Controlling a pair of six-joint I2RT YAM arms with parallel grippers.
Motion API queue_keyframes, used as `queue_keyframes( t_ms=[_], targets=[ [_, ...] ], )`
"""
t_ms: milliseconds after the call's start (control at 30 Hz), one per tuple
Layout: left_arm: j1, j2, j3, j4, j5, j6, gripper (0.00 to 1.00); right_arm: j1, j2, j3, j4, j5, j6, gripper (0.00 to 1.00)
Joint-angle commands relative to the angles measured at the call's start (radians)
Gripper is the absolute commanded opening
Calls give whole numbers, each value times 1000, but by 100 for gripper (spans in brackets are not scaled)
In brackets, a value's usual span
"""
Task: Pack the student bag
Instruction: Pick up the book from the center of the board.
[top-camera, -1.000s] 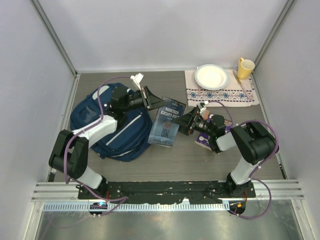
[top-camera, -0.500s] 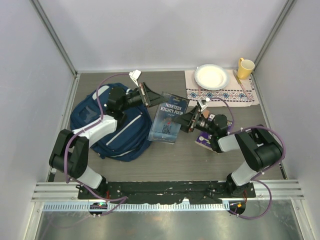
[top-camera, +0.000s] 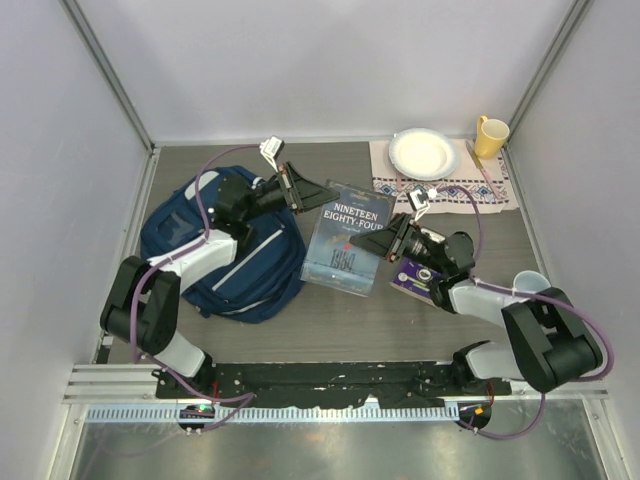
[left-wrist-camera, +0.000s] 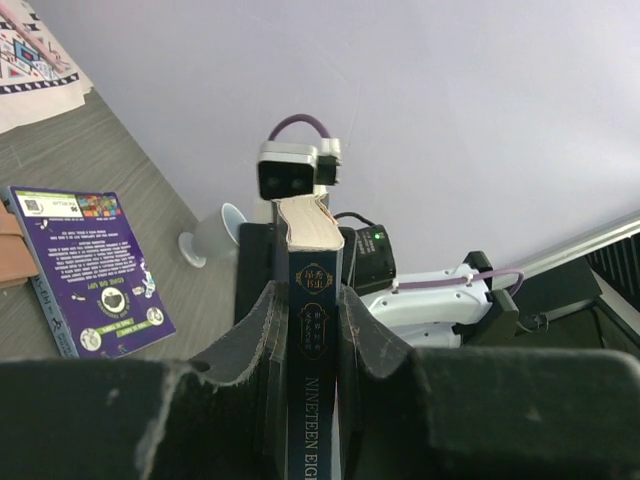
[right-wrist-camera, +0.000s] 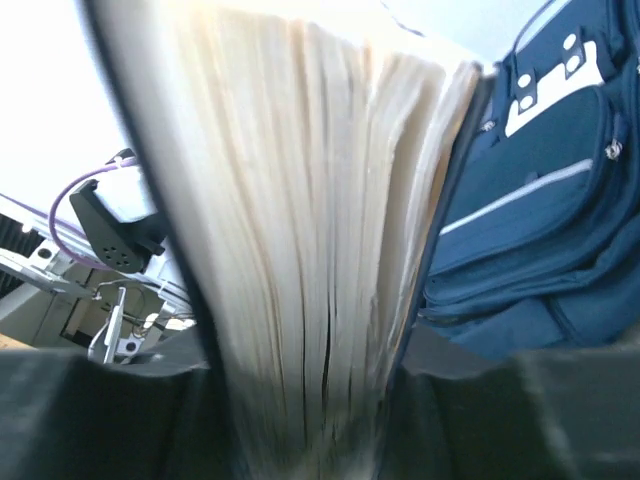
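Note:
The student bag (top-camera: 220, 255), a navy backpack with pale stripes, lies at the left of the table. A dark blue book titled Nineteen Eighty-Four (top-camera: 350, 240) hangs tilted just right of it, between both arms. My left gripper (top-camera: 300, 192) is shut on the book's spine (left-wrist-camera: 312, 330), with a finger pressed to each cover. My right gripper (top-camera: 385, 240) grips the opposite edge: the cream page block (right-wrist-camera: 300, 250) fills the gap between its fingers. Beyond the pages the bag (right-wrist-camera: 540, 200) shows in the right wrist view.
A purple book (top-camera: 425, 275) lies flat under my right arm. A white mug (top-camera: 530, 283) stands by the right elbow. At the back right an embroidered cloth (top-camera: 450, 190) carries a white plate (top-camera: 424, 152), with a yellow mug (top-camera: 490, 135) beside it.
The book has shifted right and tipped flatter. My right arm has risen higher above the table and its jaws have narrowed onto the page edge. The left gripper kept its hold.

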Motion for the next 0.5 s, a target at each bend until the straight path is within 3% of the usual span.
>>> queue_keyframes(
  t_ms=[0, 33, 133, 167, 233, 267, 467],
  targets=[
    [-5, -11, 21, 49, -44, -1, 0, 7, -93, 13, -2, 14, -79, 37],
    [-3, -21, 21, -4, -50, 36, 1, 7, -128, 8, -33, 21, -95, 24],
    [-3, -55, 33, -143, -56, 129, 21, 7, -204, 13, -191, 50, -178, 7],
    [-3, -64, 39, -184, -55, 160, 32, 7, -222, 16, -227, 56, -197, 5],
    [-3, -84, 56, -283, -55, 206, 39, 7, -249, 31, -316, 64, -241, 2],
    [-5, -97, 62, -309, -43, 246, 53, 7, -263, 37, -337, 61, -251, 1],
    [-14, -80, 102, -366, 92, 291, 68, 7, -228, 83, -339, -25, -247, 1]
  ],
)
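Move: The Nineteen Eighty-Four book is in the air, still pinched by its spine near the top in the left gripper; its middle lies about 7 cm back, 3 cm right and 7 cm below that hand. The right gripper already straddles the page edge, book middle some 2 cm to its left, level with it. From the right hand, the backpack lies roughly 29 cm left and 5 cm ahead, the purple book about 16 cm right and 2 cm ahead, both well below. Close the right gripper on the page edge of the book until it pinches firmly shut on the thickness, rising about 1 cm as it closes. Then open the left fingers wide to free the spine while the left hand sinks some 2 cm, and let the right hand settle back down about 2 cm, both grippers dipping their fingertips roughly 10 degrees. ##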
